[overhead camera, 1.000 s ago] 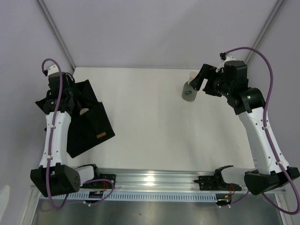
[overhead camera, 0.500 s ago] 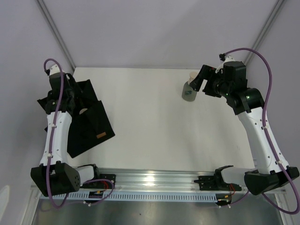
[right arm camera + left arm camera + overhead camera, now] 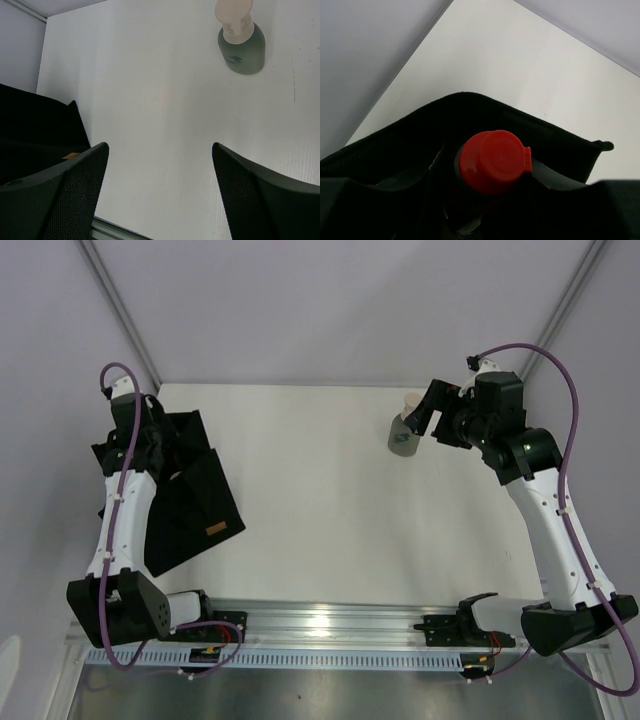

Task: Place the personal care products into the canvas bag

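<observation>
The black canvas bag point(image 3: 195, 510), with its tan label point(image 3: 212, 531), lies at the table's left. My left gripper point(image 3: 487, 187) sits in the bag's mouth, shut on a bottle with a red cap point(image 3: 492, 161). The bag's black rim point(image 3: 470, 102) arcs behind it, and the fingers barely stand out from the dark fabric. A small beige patch point(image 3: 178, 477) shows inside the bag. The grey bottle point(image 3: 403, 436) with a pale cap point(image 3: 233, 12) stands at the far right. My right gripper point(image 3: 160, 150) hangs open just short of it, with nothing between the fingers.
The white table point(image 3: 320, 490) ends in a metal rail point(image 3: 340, 625) at the near edge, where both arm bases sit. Grey walls close in at the back and both sides. From the right wrist, the bag point(image 3: 35, 130) is in sight far off on the left.
My left arm has shifted slightly toward the middle of the table, and the bag's upper-left fabric has drawn in with it. The right arm and the grey bottle have stayed put.
</observation>
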Action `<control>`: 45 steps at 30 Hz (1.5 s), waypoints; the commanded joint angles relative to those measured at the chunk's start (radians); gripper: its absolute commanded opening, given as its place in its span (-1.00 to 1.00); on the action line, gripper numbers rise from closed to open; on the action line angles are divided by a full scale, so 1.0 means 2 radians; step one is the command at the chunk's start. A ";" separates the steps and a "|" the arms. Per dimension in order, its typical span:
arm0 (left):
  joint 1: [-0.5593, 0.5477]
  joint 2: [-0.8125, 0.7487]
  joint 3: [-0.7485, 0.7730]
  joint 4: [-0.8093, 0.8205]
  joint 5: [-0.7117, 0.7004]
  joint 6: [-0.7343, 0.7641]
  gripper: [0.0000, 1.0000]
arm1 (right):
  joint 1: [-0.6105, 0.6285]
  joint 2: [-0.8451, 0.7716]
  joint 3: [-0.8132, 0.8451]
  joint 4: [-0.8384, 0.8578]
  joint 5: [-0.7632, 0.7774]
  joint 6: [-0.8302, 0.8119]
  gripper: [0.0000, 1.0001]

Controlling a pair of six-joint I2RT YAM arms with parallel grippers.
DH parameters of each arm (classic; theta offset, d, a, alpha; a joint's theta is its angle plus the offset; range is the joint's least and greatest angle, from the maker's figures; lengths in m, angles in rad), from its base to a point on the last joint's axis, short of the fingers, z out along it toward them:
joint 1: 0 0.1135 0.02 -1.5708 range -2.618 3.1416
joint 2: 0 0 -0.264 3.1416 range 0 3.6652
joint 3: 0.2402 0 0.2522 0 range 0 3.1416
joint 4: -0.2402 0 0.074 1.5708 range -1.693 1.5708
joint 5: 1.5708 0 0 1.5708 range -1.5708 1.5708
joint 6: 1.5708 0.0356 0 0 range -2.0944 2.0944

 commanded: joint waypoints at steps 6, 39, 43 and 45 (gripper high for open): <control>0.000 -0.025 -0.004 -0.003 -0.012 0.017 -0.38 | 0.001 -0.007 -0.005 0.020 0.008 0.004 0.76; 0.006 -0.083 0.077 -0.155 -0.098 -0.008 -0.99 | 0.008 -0.019 -0.026 0.029 0.002 0.002 0.75; 0.037 -0.094 0.050 -0.154 -0.077 -0.008 -0.99 | 0.012 -0.022 -0.028 0.028 0.006 -0.001 0.75; 0.051 -0.098 0.046 -0.153 -0.063 -0.008 -0.99 | 0.013 -0.023 -0.030 0.028 0.006 0.000 0.75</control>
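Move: The left hand already grips the red-capped bottle at the canvas bag's mouth, whose middle lies about 5 cm back, 2 cm left and 5 cm below. The pale cap of a bottle already in the bag is roughly 5 cm back, 2 cm right and 12 cm below. From the idle right hand, the bag's mouth is some 52 cm left, about level fore and aft, and 14 cm below. Keeping its grip on the red-capped bottle, the left hand draws back about 8 cm across the bag's mouth. ##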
